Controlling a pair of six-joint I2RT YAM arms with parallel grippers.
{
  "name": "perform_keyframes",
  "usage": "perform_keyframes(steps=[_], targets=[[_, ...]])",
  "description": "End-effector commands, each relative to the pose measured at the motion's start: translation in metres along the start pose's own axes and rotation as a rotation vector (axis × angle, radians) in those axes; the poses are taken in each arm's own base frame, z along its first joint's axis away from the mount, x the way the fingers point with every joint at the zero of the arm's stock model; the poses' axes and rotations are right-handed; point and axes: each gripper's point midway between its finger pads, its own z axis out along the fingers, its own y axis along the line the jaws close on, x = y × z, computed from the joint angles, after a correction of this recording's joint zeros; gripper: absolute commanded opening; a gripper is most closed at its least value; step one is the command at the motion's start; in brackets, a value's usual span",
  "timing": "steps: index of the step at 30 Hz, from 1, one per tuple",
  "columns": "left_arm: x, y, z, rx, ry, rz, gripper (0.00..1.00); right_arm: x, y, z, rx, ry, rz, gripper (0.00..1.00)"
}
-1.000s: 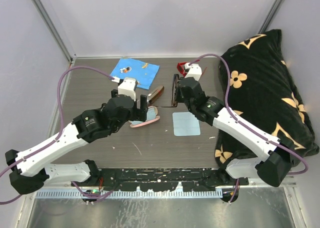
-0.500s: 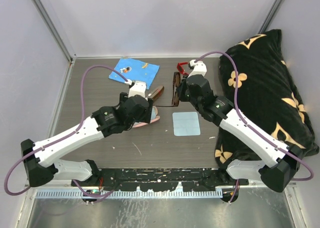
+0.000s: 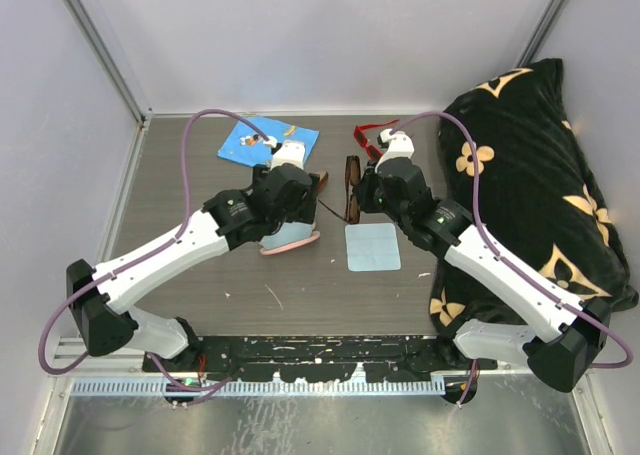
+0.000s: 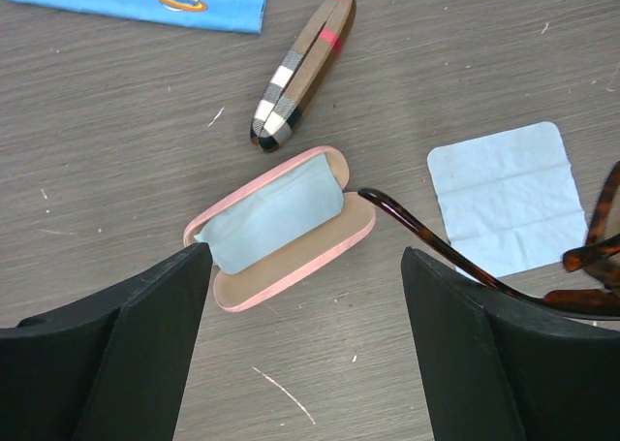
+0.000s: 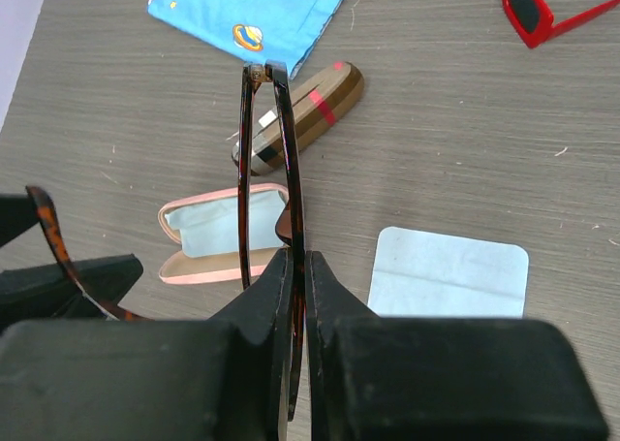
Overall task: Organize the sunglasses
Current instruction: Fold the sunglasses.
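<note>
My right gripper (image 5: 297,262) is shut on the dark brown sunglasses (image 5: 291,150), pinching the frame edge-on above the table. In the top view these sunglasses (image 3: 352,187) hang between both grippers. One unfolded temple (image 4: 426,242) reaches out beside the right finger (image 4: 484,344) of my left gripper (image 4: 305,257), which is open and holds nothing. Touch between temple and finger cannot be told. The red sunglasses (image 3: 368,135) lie at the back of the table (image 3: 200,275), also in the right wrist view (image 5: 538,10).
An open pink glasses case (image 4: 281,228) with a beige lining and a pale blue cloth inside lies under the left gripper. A slim plaid case (image 4: 302,70) sits just behind it. A light blue cloth (image 3: 372,246) and a blue cartoon cloth (image 3: 255,135) lie flat. A black floral pillow (image 3: 540,175) fills the right side.
The left arm has swung right and farther back, bringing its open gripper close to the held brown sunglasses. The right gripper kept its grip and shifted only slightly.
</note>
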Motion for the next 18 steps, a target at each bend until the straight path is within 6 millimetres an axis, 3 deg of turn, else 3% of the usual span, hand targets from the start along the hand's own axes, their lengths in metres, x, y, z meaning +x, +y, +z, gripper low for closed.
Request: perform_keyframes(steps=[1, 18], targets=[[-0.04, -0.015, -0.005, 0.048, -0.086, -0.022, 0.81, -0.008, 0.013, -0.002, -0.058, -0.029, 0.024, 0.0], [-0.057, -0.063, 0.006, 0.192, -0.049, -0.027, 0.79, 0.0, 0.031, 0.003, -0.138, 0.006, 0.019, 0.0]])
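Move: The brown sunglasses' open temple reaches out from the right gripper's grip, its middle about 7 cm right of the left hand, 2 cm back and near its height; from the right hand, it lies some 5 cm left and 4 cm back. About 20 cm below the left hand, the open pink case is 2 cm ahead and 2 cm left, the plaid case 13 cm ahead and 3 cm right, and the light-blue cloth 20 cm right and 2 cm back. Sweep the open left gripper about 5 cm to the right towards the right gripper, rising and edging forward some 2 cm, with its right finger pushing the loose temple in towards the frame. Keep the fingers spread and let the wrist turn slightly clockwise. Hold the sunglasses in the closed right gripper, easing it a little left and down. ##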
